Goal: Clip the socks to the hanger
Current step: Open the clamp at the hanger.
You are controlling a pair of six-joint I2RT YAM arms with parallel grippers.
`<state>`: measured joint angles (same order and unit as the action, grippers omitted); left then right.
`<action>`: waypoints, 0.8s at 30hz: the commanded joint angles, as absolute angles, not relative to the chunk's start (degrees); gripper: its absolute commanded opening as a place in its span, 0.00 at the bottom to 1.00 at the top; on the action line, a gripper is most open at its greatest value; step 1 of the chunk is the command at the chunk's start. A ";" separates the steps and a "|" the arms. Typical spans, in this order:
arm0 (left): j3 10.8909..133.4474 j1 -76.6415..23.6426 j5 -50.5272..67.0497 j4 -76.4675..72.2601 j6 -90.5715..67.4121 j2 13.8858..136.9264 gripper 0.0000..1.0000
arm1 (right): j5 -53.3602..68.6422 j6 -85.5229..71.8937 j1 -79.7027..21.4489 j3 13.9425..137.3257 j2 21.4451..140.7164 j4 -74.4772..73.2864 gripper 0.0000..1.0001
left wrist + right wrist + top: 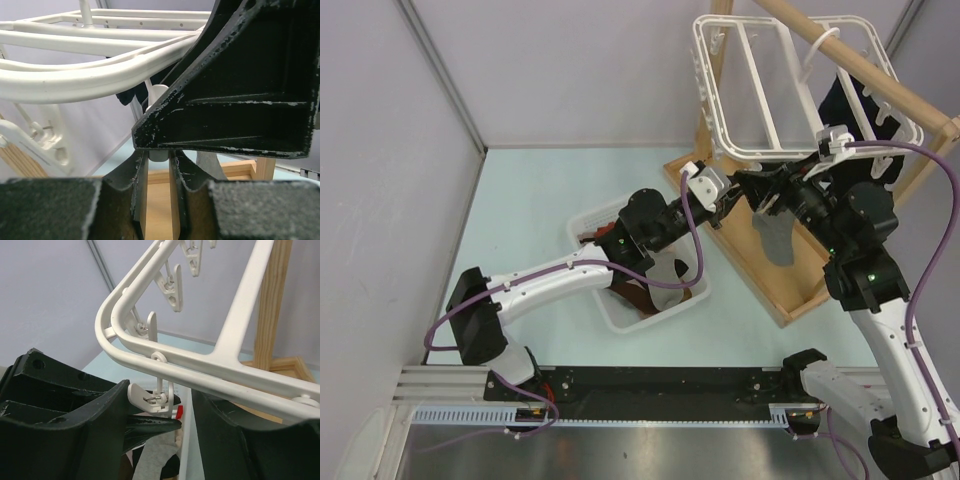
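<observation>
The white hanger [760, 152] hangs from a wooden pole, and both grippers meet under its near edge. My left gripper [730, 197] is shut on a small white clip [159, 150] dangling from the hanger [75, 80]. The right gripper [772, 195] stands open, its fingers wide on either side of that clip [159, 395] below the hanger [200, 367]. A grey sock [775, 240] hangs straight down beneath the clip. Whether the clip bites the sock [155, 460] is hidden. The dark finger [150, 425] under the clip belongs to the left gripper [159, 160].
A white slotted basket [590, 278] with brown and pale socks [640, 300] sits under the left arm. The wooden rack's base [770, 290] lies on the table and its pole [860, 60] crosses above. A black sock [840, 100] hangs at the hanger's far right.
</observation>
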<state>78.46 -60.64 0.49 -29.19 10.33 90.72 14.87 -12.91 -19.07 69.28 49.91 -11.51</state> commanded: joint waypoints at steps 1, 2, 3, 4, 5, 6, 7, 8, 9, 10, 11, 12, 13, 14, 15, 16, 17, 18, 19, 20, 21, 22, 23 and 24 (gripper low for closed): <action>80.95 -61.17 2.46 -28.74 8.70 89.03 0.02 | 14.06 -14.15 -19.34 69.79 50.45 -6.68 0.54; 81.03 -61.17 2.46 -28.74 8.70 89.12 0.02 | 14.24 -14.15 -19.34 69.70 50.54 -6.68 0.52; 81.21 -61.17 2.55 -28.57 8.70 89.12 0.02 | 14.24 -14.15 -19.42 69.78 50.71 -6.68 0.50; 81.30 -61.17 2.72 -28.30 8.70 89.12 0.03 | 14.24 -14.06 -19.42 69.70 50.71 -7.03 0.47; 81.39 -61.17 2.81 -28.13 8.70 89.12 0.03 | 14.24 -14.06 -19.51 69.70 50.71 -7.21 0.45; 81.47 -61.17 2.81 -27.95 8.61 89.12 0.03 | 14.06 -14.06 -19.51 69.78 50.71 -7.29 0.43; 81.47 -61.17 2.81 -27.78 8.61 89.03 0.04 | 13.98 -14.06 -19.69 69.70 50.63 -7.38 0.36; 81.39 -61.17 2.81 -27.69 8.61 89.03 0.08 | 13.71 -13.98 -19.60 69.78 50.45 -7.47 0.33; 81.04 -61.17 2.73 -27.69 8.53 88.86 0.12 | 13.62 -14.06 -19.77 69.70 50.36 -7.47 0.29; 80.95 -61.17 2.55 -27.86 8.53 88.77 0.16 | 13.62 -13.98 -19.69 69.78 50.19 -7.56 0.24; 80.69 -61.17 2.20 -27.95 8.53 88.68 0.22 | 13.28 -13.97 -19.69 69.70 50.10 -7.73 0.22; 80.25 -61.17 2.11 -28.04 8.61 88.42 0.25 | 13.18 -14.06 -19.77 69.70 50.10 -7.73 0.21; 80.07 -61.17 1.85 -28.12 8.61 88.16 0.28 | 13.01 -14.06 -19.78 69.70 49.92 -8.08 0.20; 79.81 -61.17 1.15 -28.47 8.70 87.98 0.32 | 12.75 -13.98 -19.78 69.70 49.92 -8.17 0.20; 79.20 -61.17 0.97 -28.65 8.79 87.80 0.37 | 12.66 -13.97 -19.86 69.70 49.83 -8.61 0.19; 78.75 -61.17 0.71 -28.74 8.79 87.11 0.42 | 12.48 -14.15 -19.95 69.70 49.92 -8.79 0.18; 77.88 -61.17 0.44 -28.91 8.88 86.75 0.52 | 12.22 -14.15 -19.95 69.70 49.92 -8.88 0.18; 77.35 -61.17 0.18 -29.00 8.88 86.14 0.57 | 12.13 -14.15 -20.04 69.70 49.83 -9.14 0.18; 76.73 -61.17 0.26 -29.00 8.88 85.09 0.61 | 12.13 -14.15 -20.13 69.70 49.83 -9.23 0.18; 75.08 -61.17 0.18 -28.92 8.88 84.30 0.68 | 11.87 -14.06 -20.21 69.70 49.83 -9.23 0.18; 74.10 -61.17 -2.09 -28.83 8.62 83.59 0.70 | 11.78 -14.15 -20.39 69.70 49.83 -9.32 0.18; 73.05 -61.17 -2.63 -28.65 8.44 81.84 0.73 | 11.69 -13.98 -20.56 69.70 49.83 -9.23 0.18; 70.69 -61.17 -3.42 -27.78 7.92 80.87 0.76 | 11.52 -13.89 -20.57 69.70 49.83 -9.40 0.18; 69.53 -61.17 -5.43 -27.08 7.56 79.99 0.79 | 11.43 -13.80 -20.65 69.70 49.83 -9.40 0.18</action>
<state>73.78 -60.99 -0.82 -27.51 9.02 86.08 12.40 -13.54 -20.10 69.23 50.52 -10.15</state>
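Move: The corner clamp hangs at the right hand's fingertips, roughly 1 cm ahead and 1 cm left, between the open fingers. The left hand's nearly shut fingers still pinch its lower end, with the clamp's middle about 1 cm above and 1 cm to the right of them. From the right hand, the hanger's near left corner lies some 4 cm forward, 5 cm left and 4 cm up. The hanging grey sock is about 9 cm right, level forward and 8 cm lower. Almost in place, creeping only about half a centimetre forward, the right hand closes its half-open fingers onto the clamp's splayed legs and keeps them pinched. Once that grip is made, the left hand, still until then, spreads its fingers wide, lets go of the clamp's lower end and backs off leftward about 2 cm, also sinking and drawing back a little. ##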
